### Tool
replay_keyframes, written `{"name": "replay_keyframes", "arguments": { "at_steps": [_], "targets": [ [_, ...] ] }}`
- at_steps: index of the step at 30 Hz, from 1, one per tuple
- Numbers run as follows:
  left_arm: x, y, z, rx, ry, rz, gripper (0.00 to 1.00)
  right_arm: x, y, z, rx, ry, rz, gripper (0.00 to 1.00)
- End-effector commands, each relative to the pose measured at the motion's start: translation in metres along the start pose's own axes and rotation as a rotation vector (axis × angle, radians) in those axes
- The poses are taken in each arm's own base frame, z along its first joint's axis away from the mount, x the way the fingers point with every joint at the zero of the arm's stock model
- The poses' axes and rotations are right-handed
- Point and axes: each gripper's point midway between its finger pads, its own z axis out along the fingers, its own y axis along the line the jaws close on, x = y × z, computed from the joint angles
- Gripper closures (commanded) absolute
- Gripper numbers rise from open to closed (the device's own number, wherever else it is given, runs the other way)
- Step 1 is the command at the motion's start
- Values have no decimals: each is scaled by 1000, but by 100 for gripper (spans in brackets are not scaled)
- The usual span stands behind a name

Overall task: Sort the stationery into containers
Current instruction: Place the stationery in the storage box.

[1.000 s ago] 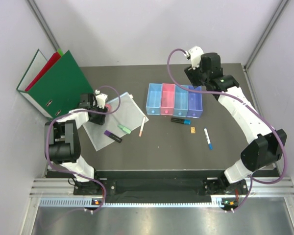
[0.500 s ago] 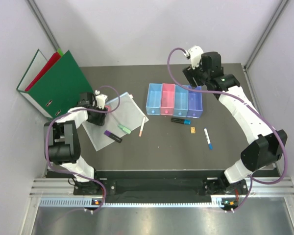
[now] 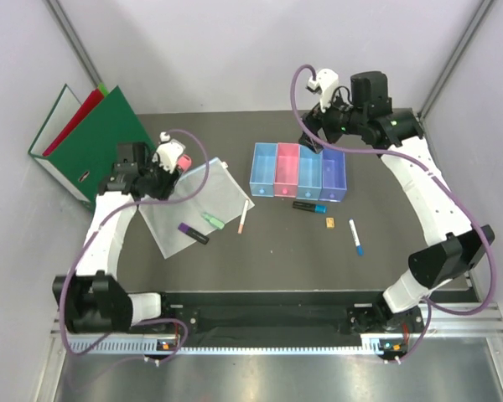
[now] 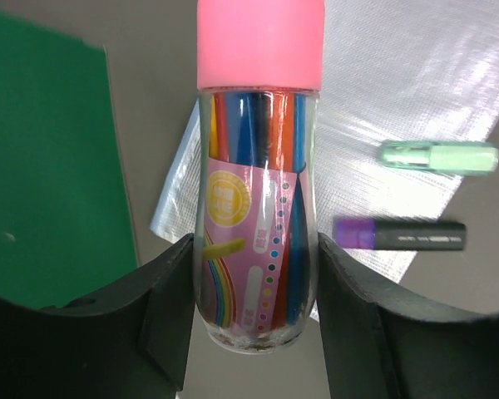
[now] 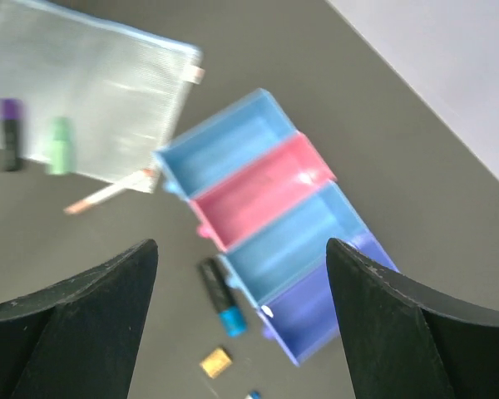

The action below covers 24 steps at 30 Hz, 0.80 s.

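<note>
My left gripper (image 4: 258, 253) is shut on a pink-capped tube of coloured pencils, held above the clear sleeve's (image 4: 399, 75) left edge; from above the gripper (image 3: 161, 167) hangs between binder and sleeve. A green highlighter (image 4: 438, 157) and a purple marker (image 4: 399, 235) lie on the sleeve's near edge. The four joined containers (image 3: 299, 172) stand mid-table. My right gripper (image 5: 241, 249) is open and empty, high over them (image 5: 262, 195). A black-and-blue marker (image 5: 220, 295) and a tan block (image 5: 215, 362) lie in front of the bins, with a white-blue pen (image 3: 355, 237) and a pink pen (image 3: 243, 216) nearby.
Green and red ring binders (image 3: 92, 142) lean at the far left, close behind my left arm. The clear sleeve (image 3: 197, 197) lies flat left of the containers. Walls close in on the table at the back and on both sides.
My left gripper has risen and shifted back-left with the tube of pencils in it. The right gripper has turned, shifted left and opened wider.
</note>
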Motion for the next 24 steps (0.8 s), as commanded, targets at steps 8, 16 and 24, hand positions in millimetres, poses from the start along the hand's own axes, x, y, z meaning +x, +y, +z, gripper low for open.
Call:
{"name": "replay_keyframes", "arguments": {
  "at_steps": [8,16,24],
  "targets": [
    [-89,-59,-79,-3,-346,382,100,-44,102,-20,-598,-148,139,19],
    [-131,-83,-99,-36,-501,497,100,-62,133,-32,-817,-186,245,18],
    [-170,-124,-107,-44,-607,687,100,-60,155,-27,-903,-156,295,18]
  ]
}}
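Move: The pencil bottle is already in the left gripper, held by its lower part. The right gripper stands about 41 cm right of the left one, 5 cm farther forward and 15 cm higher; from the right gripper, the bottle lies some 38 cm left, 3 cm back and 14 cm below. From the left gripper, the storage box is about 40 cm right and 12 cm ahead, and the green marker 11 cm right and 4 cm back, both roughly 16 cm below. Carry the pencil bottle in the closed left grip about 15 cm right and 11 cm up, easing slightly back, over the green marker's side of the mat, while turning the wrist clockwise and tipping the fingers up so the pink cap swings towards the right gripper. Bring the empty right gripper left and back, some 10 cm each way and slightly up, turning it counter-clockwise to face the cap; keep it open and not yet touching. ##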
